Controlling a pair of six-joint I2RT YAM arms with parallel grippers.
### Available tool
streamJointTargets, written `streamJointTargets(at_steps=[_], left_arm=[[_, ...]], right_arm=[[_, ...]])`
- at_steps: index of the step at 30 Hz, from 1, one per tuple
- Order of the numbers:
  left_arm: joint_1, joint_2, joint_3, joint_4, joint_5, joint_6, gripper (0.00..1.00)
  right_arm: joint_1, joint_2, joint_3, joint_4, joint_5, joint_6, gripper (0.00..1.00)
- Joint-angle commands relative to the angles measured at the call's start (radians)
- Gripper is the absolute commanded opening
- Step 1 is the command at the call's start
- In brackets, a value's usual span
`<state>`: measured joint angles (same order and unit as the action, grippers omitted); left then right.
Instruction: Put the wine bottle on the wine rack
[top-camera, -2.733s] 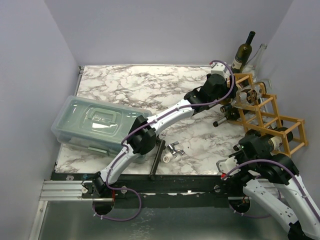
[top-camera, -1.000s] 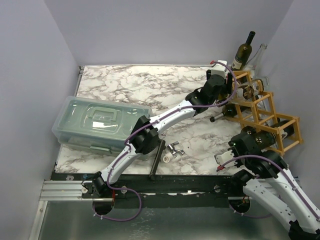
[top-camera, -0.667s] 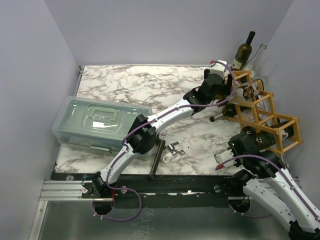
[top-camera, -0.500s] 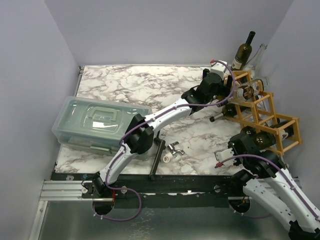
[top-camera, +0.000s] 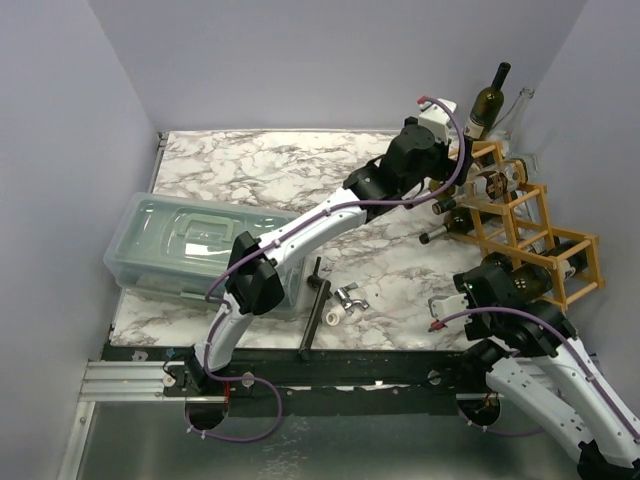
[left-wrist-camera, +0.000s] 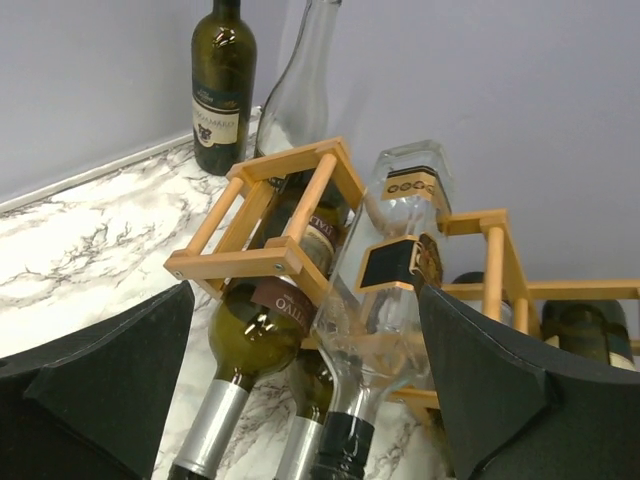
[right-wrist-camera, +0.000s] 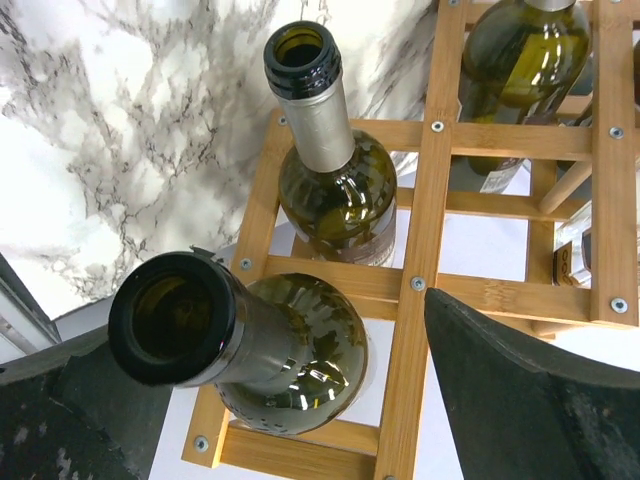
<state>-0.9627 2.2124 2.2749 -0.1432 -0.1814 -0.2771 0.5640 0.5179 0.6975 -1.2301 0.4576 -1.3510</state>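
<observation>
The light-brown wooden wine rack (top-camera: 545, 235) stands at the table's right edge and holds several bottles lying in its cells. A clear glass bottle (left-wrist-camera: 390, 270) lies tilted across the rack's top, neck toward me, beside a green bottle (left-wrist-camera: 265, 320). My left gripper (top-camera: 452, 172) is open and empty, its fingers (left-wrist-camera: 110, 380) well apart, a short way in front of these necks. My right gripper (top-camera: 522, 283) is open and empty above an open-mouthed dark green bottle (right-wrist-camera: 250, 340) in the rack's near end cell (right-wrist-camera: 425, 230). Another green bottle (right-wrist-camera: 335, 180) lies in the cell beyond.
A dark bottle (top-camera: 486, 105) and a clear bottle (top-camera: 517, 108) stand upright in the back right corner behind the rack. A clear plastic lidded bin (top-camera: 195, 250) sits at the left. A dark bar (top-camera: 315, 305) and a small white and metal part (top-camera: 342, 303) lie near the front edge.
My left gripper has let go of the clear bottle, leaving it on the rack's top, and has drawn back and up. My right gripper has backed slightly off the near bottle.
</observation>
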Motion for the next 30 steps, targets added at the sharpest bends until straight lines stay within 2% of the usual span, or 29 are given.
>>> streamJointTargets(at_steps=[1,9,15,21,27,30], left_arm=[[-0.005,-0.097,-0.024,-0.08,0.069,0.006,0.96],[-0.005,-0.25,-0.11,-0.178,0.108,0.032,0.96],[-0.004,-0.417,-0.316,-0.195,0.136,0.092,0.96],[-0.005,-0.504,-0.456,-0.209,0.05,0.179,0.96],[0.004,-0.623,-0.661,-0.149,-0.11,0.242,0.96],[0.004,-0.684,-0.763,-0.085,-0.189,0.304,0.96]], right_arm=[[0.007,-0.018,0.066,-0.065,-0.103,0.003,1.0],[0.006,-0.012,0.126,-0.156,-0.359,0.024,1.0],[0.006,0.013,0.184,-0.184,-0.52,0.096,1.0],[0.007,0.031,0.234,-0.117,-0.668,0.155,1.0],[0.007,0.066,0.234,0.008,-0.62,0.169,1.0],[0.006,0.102,0.227,0.008,-0.574,0.156,1.0]])
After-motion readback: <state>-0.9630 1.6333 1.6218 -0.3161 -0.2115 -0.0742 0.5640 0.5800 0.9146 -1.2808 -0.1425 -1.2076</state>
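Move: The left hand hangs clear of the rack's top tier: the top green bottle lies about 5 cm ahead, 7 cm to the right and 13 cm below, the clear bottle some 12 cm right and 1 cm ahead, 14 cm down, and the standing green bottle roughly 20 cm ahead and 13 cm right. From the right hand, the dark-necked bottle it has already released lies about 8 cm right, 2 cm ahead and 5 cm below, with the silver-necked bottle 4 cm beyond it, lower. Both hands withdraw empty with fingers staying wide open: the left backs off from the top tier, sweeping about 14 cm left and 8 cm back over the open table, rising some 4 cm first, then sinking below its starting height as its left side rolls up about 20 degrees. The right slides about 10 cm left, away from the dark-necked bottle, easing back a few centimetres and then slightly forward again while rolling its left side up and tipping a little farther down, some 30 degrees in all. ##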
